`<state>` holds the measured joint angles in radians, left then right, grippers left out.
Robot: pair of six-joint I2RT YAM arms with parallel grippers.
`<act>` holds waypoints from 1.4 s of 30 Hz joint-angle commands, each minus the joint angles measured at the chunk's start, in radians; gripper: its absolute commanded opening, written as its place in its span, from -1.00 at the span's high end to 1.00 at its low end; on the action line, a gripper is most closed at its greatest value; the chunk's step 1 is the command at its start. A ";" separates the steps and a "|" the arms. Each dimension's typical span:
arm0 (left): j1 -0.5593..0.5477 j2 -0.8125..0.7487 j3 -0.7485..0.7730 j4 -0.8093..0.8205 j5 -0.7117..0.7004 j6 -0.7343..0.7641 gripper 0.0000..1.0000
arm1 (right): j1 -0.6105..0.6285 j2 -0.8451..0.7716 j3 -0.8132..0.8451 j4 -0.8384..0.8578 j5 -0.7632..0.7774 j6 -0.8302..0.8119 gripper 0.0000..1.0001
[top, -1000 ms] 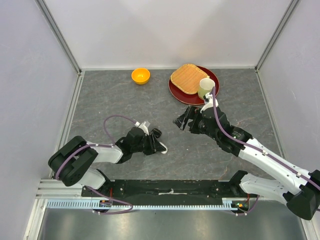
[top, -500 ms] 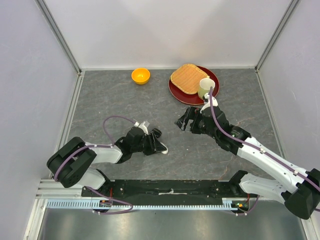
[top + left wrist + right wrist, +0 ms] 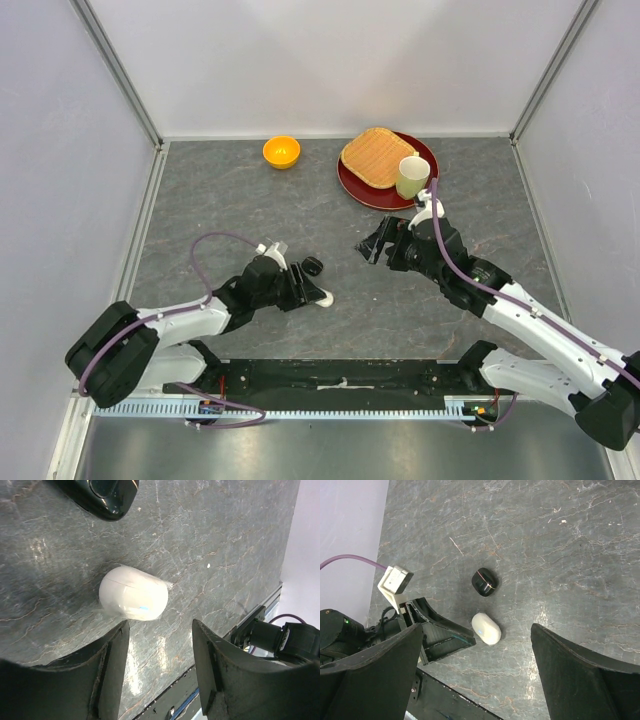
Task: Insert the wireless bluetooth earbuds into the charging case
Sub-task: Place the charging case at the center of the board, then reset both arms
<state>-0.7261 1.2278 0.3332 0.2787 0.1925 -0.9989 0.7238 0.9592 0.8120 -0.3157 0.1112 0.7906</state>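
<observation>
A closed white pill-shaped charging case (image 3: 133,599) lies flat on the grey table, just ahead of my left gripper (image 3: 160,650). That gripper is open, with nothing between its fingers. A closed black case (image 3: 100,497) sits just beyond the white one. From above, the white case (image 3: 322,297) is at the left gripper's (image 3: 303,290) tips and the black case (image 3: 312,266) lies beside it. My right gripper (image 3: 375,243) hovers wide open to the right of both cases. In the right wrist view the white case (image 3: 486,628) and black case (image 3: 484,582) lie apart. The earbuds are out of view.
An orange bowl (image 3: 281,151) stands at the back. A dark red plate (image 3: 375,195) at the back right carries a woven tan piece (image 3: 378,155) and a pale cup (image 3: 412,176). Side walls and metal rails border the table.
My left gripper's jaws have opened, leaving the white case free on the table. The right gripper has shifted slightly right.
</observation>
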 commanded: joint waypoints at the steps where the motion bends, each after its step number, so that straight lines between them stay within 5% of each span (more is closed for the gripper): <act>1: -0.001 -0.048 0.001 -0.073 -0.053 0.045 -0.19 | -0.004 -0.020 -0.010 0.000 0.016 0.004 -0.90; 7: -0.003 -0.261 0.047 -0.272 -0.114 0.095 -0.22 | -0.007 -0.020 -0.002 -0.019 0.027 -0.019 -0.90; 11: -0.003 -0.465 0.104 -0.432 -0.252 0.233 -0.61 | -0.012 -0.021 -0.020 -0.020 0.064 -0.051 -0.95; 15: -0.001 -0.614 0.171 -0.549 -0.379 0.404 -0.70 | -0.032 0.030 -0.007 -0.060 0.081 -0.085 -0.96; 22: 0.014 -0.555 0.292 -0.615 -0.484 0.615 -0.95 | -0.276 0.150 -0.034 -0.005 -0.240 -0.076 -0.96; 25: 0.148 -0.483 0.328 -0.572 -0.321 0.700 -0.99 | -0.360 0.156 -0.034 -0.010 -0.266 -0.112 -0.96; 28: 0.401 -0.444 0.343 -0.514 -0.048 0.685 -0.99 | -0.426 0.127 -0.031 -0.026 -0.202 -0.140 -0.96; 30: 0.492 -0.401 0.349 -0.503 0.002 0.684 -0.99 | -0.438 0.107 -0.031 -0.037 -0.118 -0.154 -0.96; 36: 0.495 -0.402 0.345 -0.524 -0.116 0.565 -0.96 | -0.439 0.030 -0.102 0.001 0.249 -0.211 -0.96; 42: 0.487 -0.496 0.284 -0.518 -0.177 0.470 -0.92 | -0.437 -0.036 -0.241 0.203 0.406 -0.283 -0.96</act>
<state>-0.2329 0.7959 0.6399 -0.2749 0.0555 -0.4442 0.2874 0.9539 0.6407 -0.2714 0.3317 0.5739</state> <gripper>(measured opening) 0.967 0.979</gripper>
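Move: The white charging case, just set down, lies about 3 cm to the right of my left hand, some 3 cm lower and 1 cm ahead, clear of the fingertips. The black charging case sits about 9 cm ahead of this hand and 1 cm to its right, also some 3 cm below. From my right hand the white case is roughly 14 cm to the left, 3 cm back and 19 cm below. I draw my left hand off the white case, first leftward and steeply up about 15 cm, then on left and forward at nearly that height, opening the already parted fingers wide and tipping them up some 30 degrees. My right hand, empty and open, swings away to the right about 17 cm, going somewhat down and forward and turning clockwise. ##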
